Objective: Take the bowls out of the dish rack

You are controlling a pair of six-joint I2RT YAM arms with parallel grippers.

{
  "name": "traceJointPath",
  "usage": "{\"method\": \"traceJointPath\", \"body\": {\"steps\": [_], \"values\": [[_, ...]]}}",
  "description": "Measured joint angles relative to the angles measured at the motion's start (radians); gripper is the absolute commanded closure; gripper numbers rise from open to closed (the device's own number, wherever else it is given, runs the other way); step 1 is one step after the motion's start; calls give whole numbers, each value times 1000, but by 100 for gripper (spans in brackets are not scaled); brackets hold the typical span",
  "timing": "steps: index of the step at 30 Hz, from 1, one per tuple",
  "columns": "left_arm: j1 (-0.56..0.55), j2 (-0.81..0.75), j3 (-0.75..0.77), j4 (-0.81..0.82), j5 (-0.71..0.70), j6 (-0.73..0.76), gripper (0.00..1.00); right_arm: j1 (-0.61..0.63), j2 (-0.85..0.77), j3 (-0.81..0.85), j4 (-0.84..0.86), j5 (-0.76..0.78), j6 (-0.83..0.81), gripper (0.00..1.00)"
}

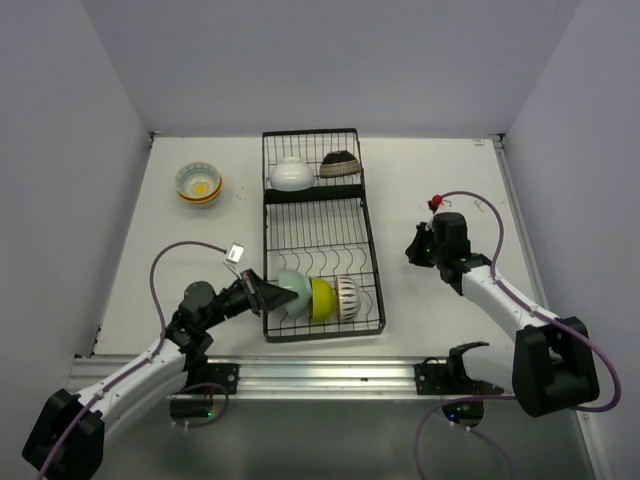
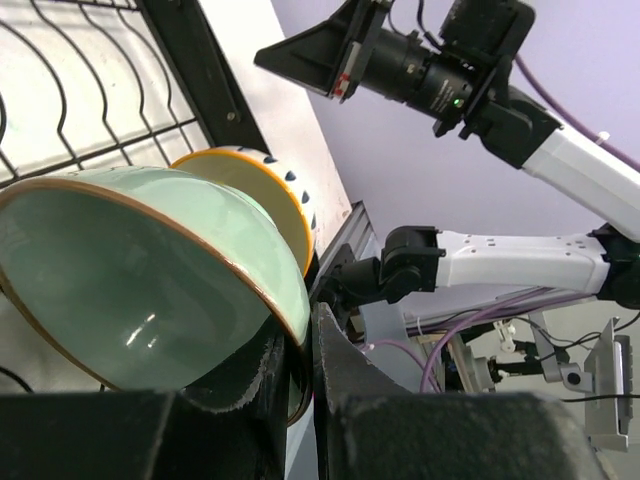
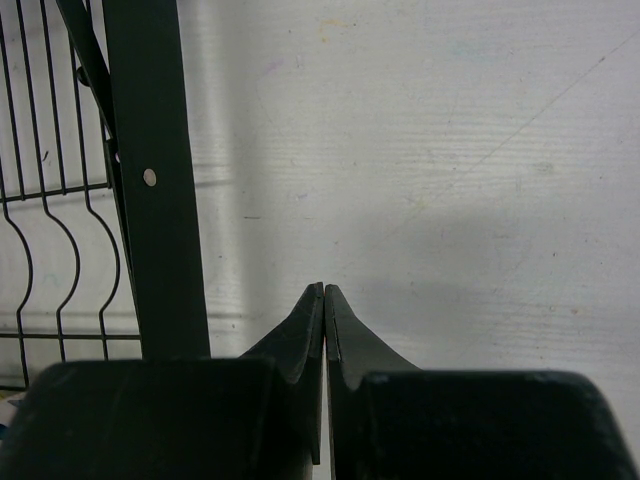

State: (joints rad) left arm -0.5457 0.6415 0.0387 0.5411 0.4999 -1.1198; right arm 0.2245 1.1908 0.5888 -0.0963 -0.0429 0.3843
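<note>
The black wire dish rack [image 1: 369,240] lies in the middle of the table. Its small far section holds a white bowl [image 1: 291,174] and a dark brown patterned bowl [image 1: 340,164]. At the near end stand on edge a pale green bowl [image 1: 295,294], a yellow-green bowl [image 1: 322,298] and a white black-striped bowl [image 1: 347,296]. My left gripper [image 1: 272,295] is shut on the pale green bowl's [image 2: 130,280] rim, one finger inside and one outside [image 2: 305,345]. A yellow-lined bowl [image 2: 265,185] leans right behind it. My right gripper [image 1: 415,247] is shut and empty [image 3: 325,290] beside the rack's right frame [image 3: 150,200].
A stack of bowls [image 1: 199,184] sits on the table to the far left of the rack. A small red-tipped object [image 1: 435,202] lies by the right arm's cable. Grey walls close in the table on three sides, and a metal rail [image 1: 320,375] runs along the near edge.
</note>
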Motion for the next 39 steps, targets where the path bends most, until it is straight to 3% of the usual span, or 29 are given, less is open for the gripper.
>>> {"method": "traceJointPath", "body": {"steps": [9, 18, 23, 31, 39], "values": [[0, -9, 0, 28, -32, 3, 100, 0, 0, 0, 0, 0, 0, 99], [0, -47, 45, -187, -97, 147, 100, 0, 0, 0, 0, 0, 0, 99], [0, -21, 234, -425, -167, 300, 100, 0, 0, 0, 0, 0, 0, 100], [18, 53, 563, -624, -283, 527, 100, 0, 0, 0, 0, -1, 0, 99], [143, 316, 958, -886, -388, 748, 100, 0, 2, 0, 0, -1, 0, 98]]}}
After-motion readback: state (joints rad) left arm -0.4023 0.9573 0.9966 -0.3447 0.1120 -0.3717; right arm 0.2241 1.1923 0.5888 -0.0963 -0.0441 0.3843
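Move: The mint bowl is already pinched in my left hand, and the bowl stack it goes to stands about 36 cm ahead, 27 cm to the left and some 12 cm below. The yellow-green bowl is 1 cm ahead and 6 cm right, the striped bowl 1 cm ahead and 11 cm right; the white bowl is about 35 cm ahead and 3 cm left. From my idle right hand the stack lies about 21 cm ahead and 51 cm left. Keeping the mint bowl's rim pinched, I bob my left hand up a centimetre and down two or three beside the yellow-green bowl, then sweep it up and forward, each about 14 cm overall, drifting 7 cm left towards the stack. My wrist rolls its left side up some 40 degrees, swinging the fingers from pointing mostly right to mostly forward and slightly down. ##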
